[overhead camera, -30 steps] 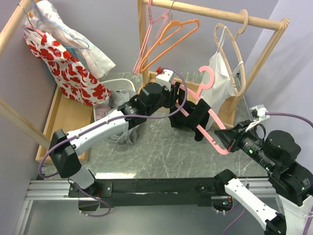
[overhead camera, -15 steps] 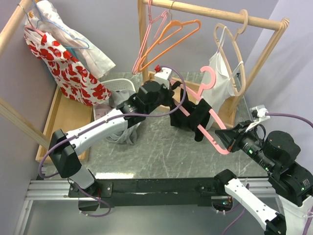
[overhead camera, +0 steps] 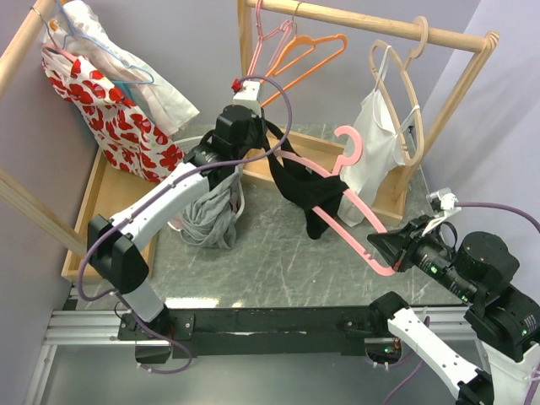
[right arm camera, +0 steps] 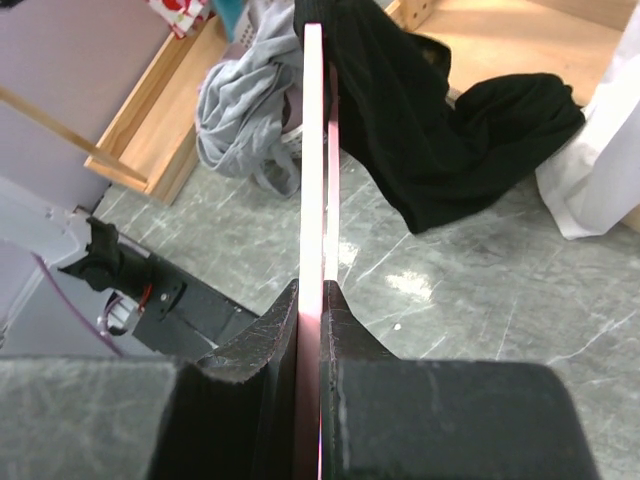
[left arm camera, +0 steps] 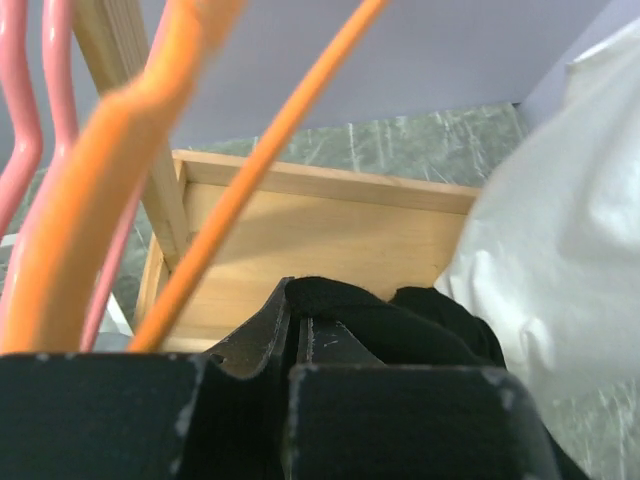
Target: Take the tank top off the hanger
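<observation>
The black tank top (overhead camera: pixel 309 191) hangs stretched between the pink hanger (overhead camera: pixel 359 221) and my left gripper (overhead camera: pixel 267 142). That gripper is raised at the back, shut on a strap of the cloth. In the left wrist view the jaws (left arm camera: pixel 296 305) pinch a fold of the black tank top (left arm camera: pixel 410 325). My right gripper (overhead camera: pixel 386 248) is shut on the lower end of the pink hanger, held out over the table. In the right wrist view the pink hanger (right arm camera: pixel 313 140) runs straight out from the closed gripper (right arm camera: pixel 313 292), with the tank top (right arm camera: pixel 440 140) draped to its right.
A white basket (overhead camera: pixel 207 145) with grey clothes (overhead camera: pixel 207 215) spilling out stands left of centre. The wooden rack (overhead camera: pixel 363 17) carries pink and orange hangers (overhead camera: pixel 308 49) and a white top (overhead camera: pixel 378 139) on a wooden hanger. A red floral dress (overhead camera: pixel 110 114) hangs at far left.
My left gripper closed on the tank top, then moved up and to the left, pulling the cloth along the hanger. The right gripper and hanger shifted only slightly.
</observation>
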You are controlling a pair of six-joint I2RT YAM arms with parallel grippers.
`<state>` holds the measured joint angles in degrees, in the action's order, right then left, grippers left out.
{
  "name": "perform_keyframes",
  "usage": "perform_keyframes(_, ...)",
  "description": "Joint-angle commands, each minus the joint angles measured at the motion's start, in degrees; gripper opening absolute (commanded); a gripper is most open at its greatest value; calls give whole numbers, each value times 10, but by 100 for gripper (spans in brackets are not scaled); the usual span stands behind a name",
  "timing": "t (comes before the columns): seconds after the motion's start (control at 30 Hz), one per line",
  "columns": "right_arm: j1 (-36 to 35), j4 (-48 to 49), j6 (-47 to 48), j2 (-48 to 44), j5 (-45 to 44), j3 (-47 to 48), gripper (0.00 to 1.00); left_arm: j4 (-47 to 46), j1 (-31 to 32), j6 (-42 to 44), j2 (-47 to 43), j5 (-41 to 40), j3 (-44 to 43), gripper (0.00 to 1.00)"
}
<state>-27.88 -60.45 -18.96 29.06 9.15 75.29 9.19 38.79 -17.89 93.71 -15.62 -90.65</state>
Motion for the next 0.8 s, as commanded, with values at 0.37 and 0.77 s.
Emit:
perform_keyframes(0.37,-3,58,5,-33,-79,14,0,56,0,-65,-12,103,64,1)
perform_keyframes(0.77,-3,148,-11,-16,-112,-32,0,23,127,-89,-96,92,117,60)
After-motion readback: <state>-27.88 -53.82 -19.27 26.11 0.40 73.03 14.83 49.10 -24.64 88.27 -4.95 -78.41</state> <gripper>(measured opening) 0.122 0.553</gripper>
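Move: In the left hand's closed fingers is a black strap of the tank top; the garment's main part lies about 13 cm back, 9 cm to the right and some 12 cm lower. The pink hanger's hook is roughly 4 cm back and 18 cm right, the empty orange hanger about 8 cm ahead, 5 cm right and a little higher. From the right hand, gripping the pink hanger's near end, the tank top is some 15 cm ahead and 17 cm left, about 8 cm lower. Carrying the pinched strap down about 10 cm, the left hand tips its fingers downward, then sweeps back some 12 cm and to the right beside the tank top, turning clockwise and opening about halfway to let go of the strap while rising slightly. The right hand keeps its grip on the pink hanger, shifting a couple of centimetres right, up and forward and turning it slightly clockwise. ##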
